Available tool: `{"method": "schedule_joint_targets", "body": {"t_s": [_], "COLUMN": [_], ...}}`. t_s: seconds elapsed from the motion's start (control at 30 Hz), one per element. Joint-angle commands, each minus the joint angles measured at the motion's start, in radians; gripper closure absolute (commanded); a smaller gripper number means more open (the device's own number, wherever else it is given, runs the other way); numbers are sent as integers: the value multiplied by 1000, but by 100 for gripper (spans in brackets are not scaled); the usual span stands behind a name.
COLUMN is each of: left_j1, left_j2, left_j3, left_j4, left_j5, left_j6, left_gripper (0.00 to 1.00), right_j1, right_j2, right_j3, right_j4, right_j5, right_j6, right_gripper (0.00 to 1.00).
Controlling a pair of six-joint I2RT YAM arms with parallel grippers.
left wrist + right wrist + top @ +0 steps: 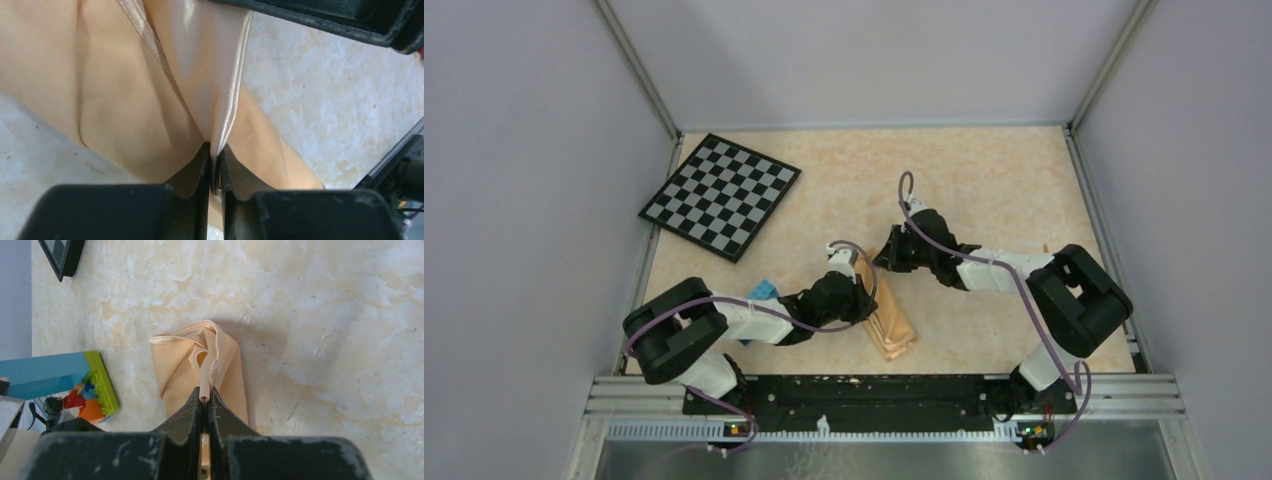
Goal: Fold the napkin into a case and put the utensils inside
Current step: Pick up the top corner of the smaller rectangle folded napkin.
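Observation:
The peach-orange napkin (894, 328) lies at the table's centre folded into a narrow case, running from near the front edge toward the middle. My left gripper (870, 300) is shut on a satin hem of the napkin (125, 100), and the jaws (214, 150) pinch the cloth edge. At the cloth's far end, my right gripper (883, 263) is shut on a rolled hem (205, 392) and lifts the napkin (175, 365) into a small open mouth. A small orange-yellow spot (201, 359) shows in that mouth; I cannot tell whether it is one of the utensils.
A black-and-white checkerboard (721, 195) lies at the back left, its corner in the right wrist view (62, 252). Coloured toy bricks (764, 292) (95, 380) sit just left of the napkin, under the left arm. Metal rails edge the table.

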Motion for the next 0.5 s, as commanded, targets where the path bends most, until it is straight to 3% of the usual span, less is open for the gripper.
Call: {"method": "schedule_joint_targets", "body": {"t_s": [0.0, 0.03, 0.1, 0.2, 0.3, 0.47], "left_j1": [3, 5, 21, 66, 170, 288], "left_j2": [-56, -82, -140, -246, -317, -238], "left_j3": [24, 33, 66, 89, 73, 186], "left_j4": [-24, -58, -163, -302, -345, -430], "left_j5": [15, 12, 10, -20, -12, 23], "left_j6": [20, 24, 32, 29, 7, 56], "left_gripper": [70, 57, 44, 42, 47, 45], "right_j1": [-10, -9, -9, -7, -3, 0], "right_j2": [4, 3, 0, 1, 1, 5], "right_j3": [40, 36, 29, 30, 38, 51], "right_j4": [57, 65, 73, 83, 79, 63], "right_j5": [-24, -25, -27, -42, -44, -36], "right_j6": [-11, -8, 2, 7, 3, -9], "right_gripper": [100, 100, 100, 100, 100, 100]}}
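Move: The left hand, still pinching the napkin's folded edge down at the table, has the napkin's free top corner about 10 cm ahead, 3 cm to its left and some 2 cm lower. The napkin's near end lies about 6 cm back and 5 cm to its right, and the toy blocks stand some 19 cm to its left, straight across. From the right hand, already shut on the top edge, that free corner is about 5 cm to its left, level with it fore and aft, 3 cm lower. The left hand opens its fingers to about half and lets go of the folded edge, rises straight up at first, then swings forward and left up to the free top corner's side of the napkin, ending some 7 cm higher and about 9 cm across, with the wrist turned roughly 15 degrees counter-clockwise and the fingers still apart. The right hand keeps its pinch on the top edge, easing up and left by under a centimetre. ##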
